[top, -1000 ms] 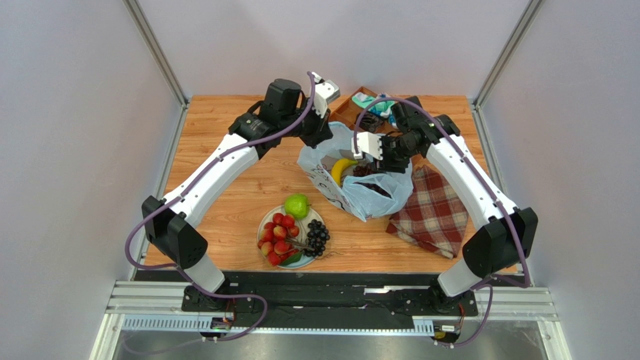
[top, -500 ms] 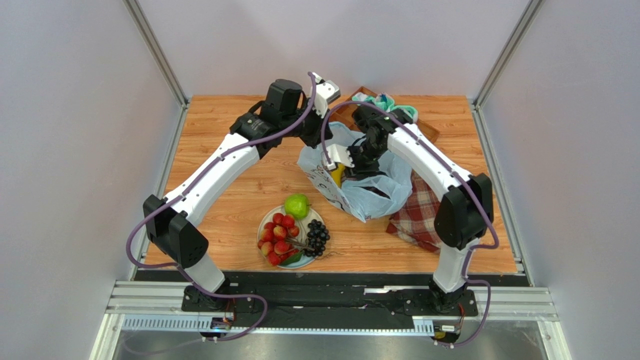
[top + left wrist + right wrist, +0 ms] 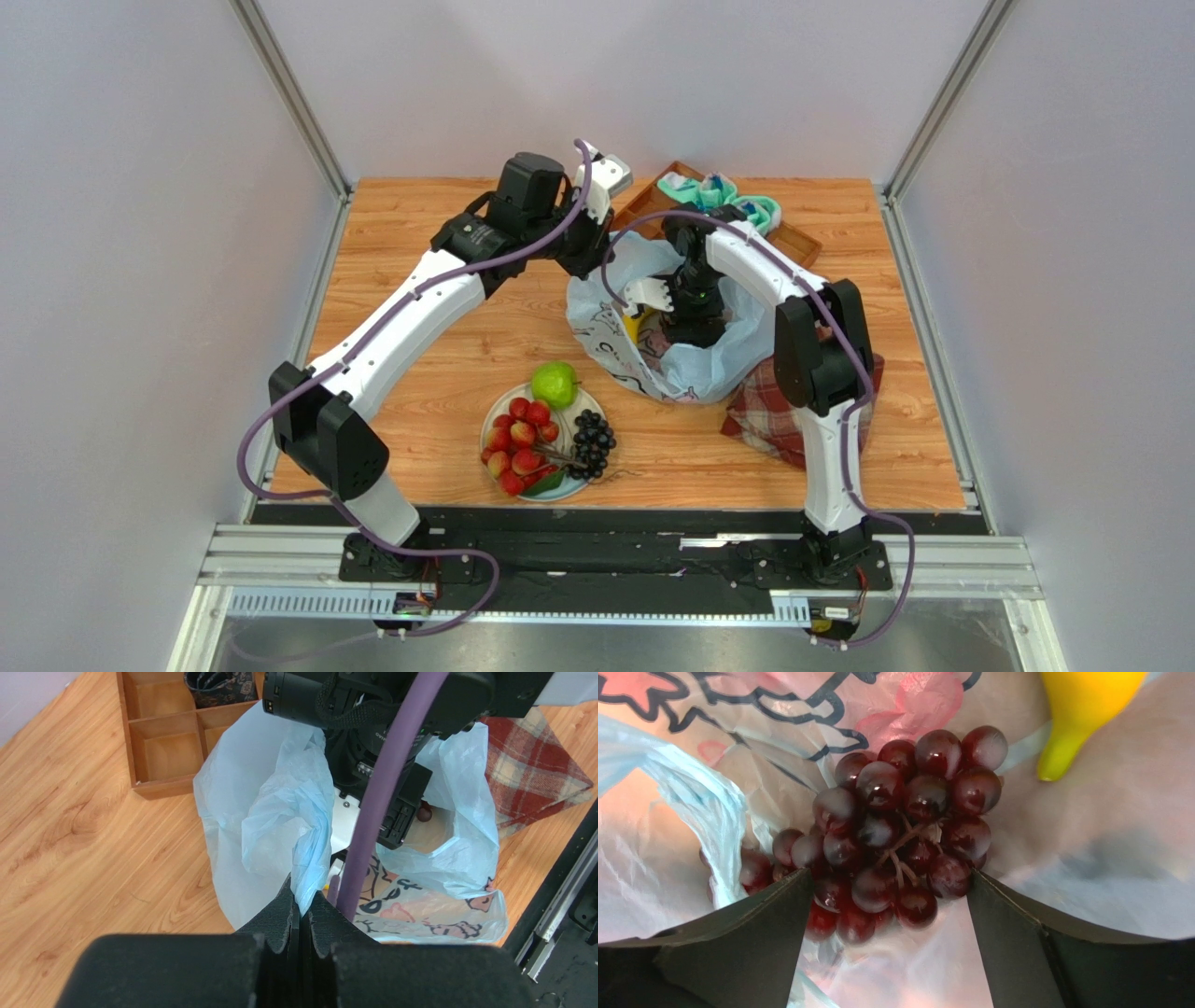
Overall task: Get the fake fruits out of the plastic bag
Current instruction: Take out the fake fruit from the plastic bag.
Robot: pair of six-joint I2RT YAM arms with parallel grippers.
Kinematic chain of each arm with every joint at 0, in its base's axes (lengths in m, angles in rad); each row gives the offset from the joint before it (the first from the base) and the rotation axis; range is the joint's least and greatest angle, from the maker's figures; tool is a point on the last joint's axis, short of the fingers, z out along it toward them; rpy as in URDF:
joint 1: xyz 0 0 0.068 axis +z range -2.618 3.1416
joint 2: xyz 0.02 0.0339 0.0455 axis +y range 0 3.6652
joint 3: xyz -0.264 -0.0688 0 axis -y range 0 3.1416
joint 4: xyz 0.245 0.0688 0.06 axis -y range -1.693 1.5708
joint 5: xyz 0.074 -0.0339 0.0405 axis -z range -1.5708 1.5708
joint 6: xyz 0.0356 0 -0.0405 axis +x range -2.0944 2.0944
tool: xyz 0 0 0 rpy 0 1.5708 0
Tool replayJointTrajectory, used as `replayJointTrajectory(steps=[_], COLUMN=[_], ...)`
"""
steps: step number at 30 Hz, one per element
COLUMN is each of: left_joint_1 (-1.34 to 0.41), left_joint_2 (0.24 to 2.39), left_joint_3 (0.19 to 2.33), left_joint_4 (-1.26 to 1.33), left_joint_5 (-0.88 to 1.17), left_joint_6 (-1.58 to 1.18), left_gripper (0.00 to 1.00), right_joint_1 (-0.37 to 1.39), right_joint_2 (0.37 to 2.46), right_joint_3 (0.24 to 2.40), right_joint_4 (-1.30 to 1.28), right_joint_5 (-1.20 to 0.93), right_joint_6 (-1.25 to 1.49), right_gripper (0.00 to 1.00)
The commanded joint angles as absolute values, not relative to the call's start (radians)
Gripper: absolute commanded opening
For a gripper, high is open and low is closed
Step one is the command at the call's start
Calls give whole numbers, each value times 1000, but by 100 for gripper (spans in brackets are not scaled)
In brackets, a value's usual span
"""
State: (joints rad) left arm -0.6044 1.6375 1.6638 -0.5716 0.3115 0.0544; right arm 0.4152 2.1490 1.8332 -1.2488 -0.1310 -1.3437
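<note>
The pale-blue plastic bag stands at mid-table with its mouth held up. My left gripper is shut on a bunched fold of the bag's rim. My right gripper is down inside the bag and open. Its two fingers stand on either side of the near end of a dark red grape bunch. A yellow banana lies just beyond the grapes in the bag. Outside, a plate carries a red fruit cluster, a green apple-like fruit and a dark grape bunch.
A wooden compartment tray sits behind the bag, with teal-white socks on it. A red plaid cloth lies to the right of the bag, partly under my right arm. My right arm's purple cable hangs over the bag's mouth.
My right arm has swung left and gone down into the bag, and its jaws have spread wide around the grapes. The left gripper has kept hold of the rim.
</note>
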Motion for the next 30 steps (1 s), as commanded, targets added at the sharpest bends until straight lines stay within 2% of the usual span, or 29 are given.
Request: replayJointTrajectory(steps=[1,3,4,6,8,9,10,19,24,30], left_joint_1=[-612,-614,-614,-612,-612,-612,-612,-612,-611,-588], left_joint_2=[1597,1595,1597,1595,1595,1598,1600,1640,1670,1710], left_joint_3=[1669,1667,1661,1651,1644,1640,1637,1669,1701,1729], left_joint_4=[-543,-543,-543,-540,-535,-532,-529,-503,-492,-491], left_joint_5=[348,348,348,345,344,341,342,301,265,242], left_joint_6=[54,52,55,57,58,60,61,25,9,5], left_gripper=[0,0,0,0,0,0,0,0,0,0], right_joint_1=[410,403,403,402,405,403,408,405,425,593], right_joint_2=[2190,2181,2162,2128,2058,2031,1999,1655,1514,1356], right_joint_3=[1824,1833,1839,1850,1847,1842,1832,1848,1841,1815], right_joint_4=[-1262,-1272,-1284,-1317,-1336,-1336,-1338,-1353,-1302,-1235], right_joint_5=[-74,-113,-132,-197,-235,-259,-271,-445,-537,-551], right_joint_6=[-1298,-1296,-1298,-1299,-1308,-1310,-1309,-1244,-1120,-1028], right_gripper=[72,59,46,36,16,3,0,0,0,0])
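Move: The right hand is down inside the plastic bag with fingers open around the red grapes, the bunch's middle about 2 cm below it and 1 cm left. The banana lies in the bag some 6 cm ahead, 8 cm left and 3 cm lower; the green pear outside is about 22 cm left, 4 cm back and 4 cm lower. From the left hand, which already pinches the bag's rim, the red grapes are roughly 15 cm right, 3 cm back and 20 cm below. The right hand eases down barely 1 cm over the red grapes and shuts its fingers almost fully, pinching part of the bunch, then draws it straight up out of the bag with growing speed, some 25 cm, while pulling back about 12 cm and drifting a little left, the fingers swinging from straight down some 40 degrees out to the left and slightly forward. The left hand keeps its pinch on the bag's rim, holding the mouth up, and only near the end edges about 2 cm forward and slightly down. ##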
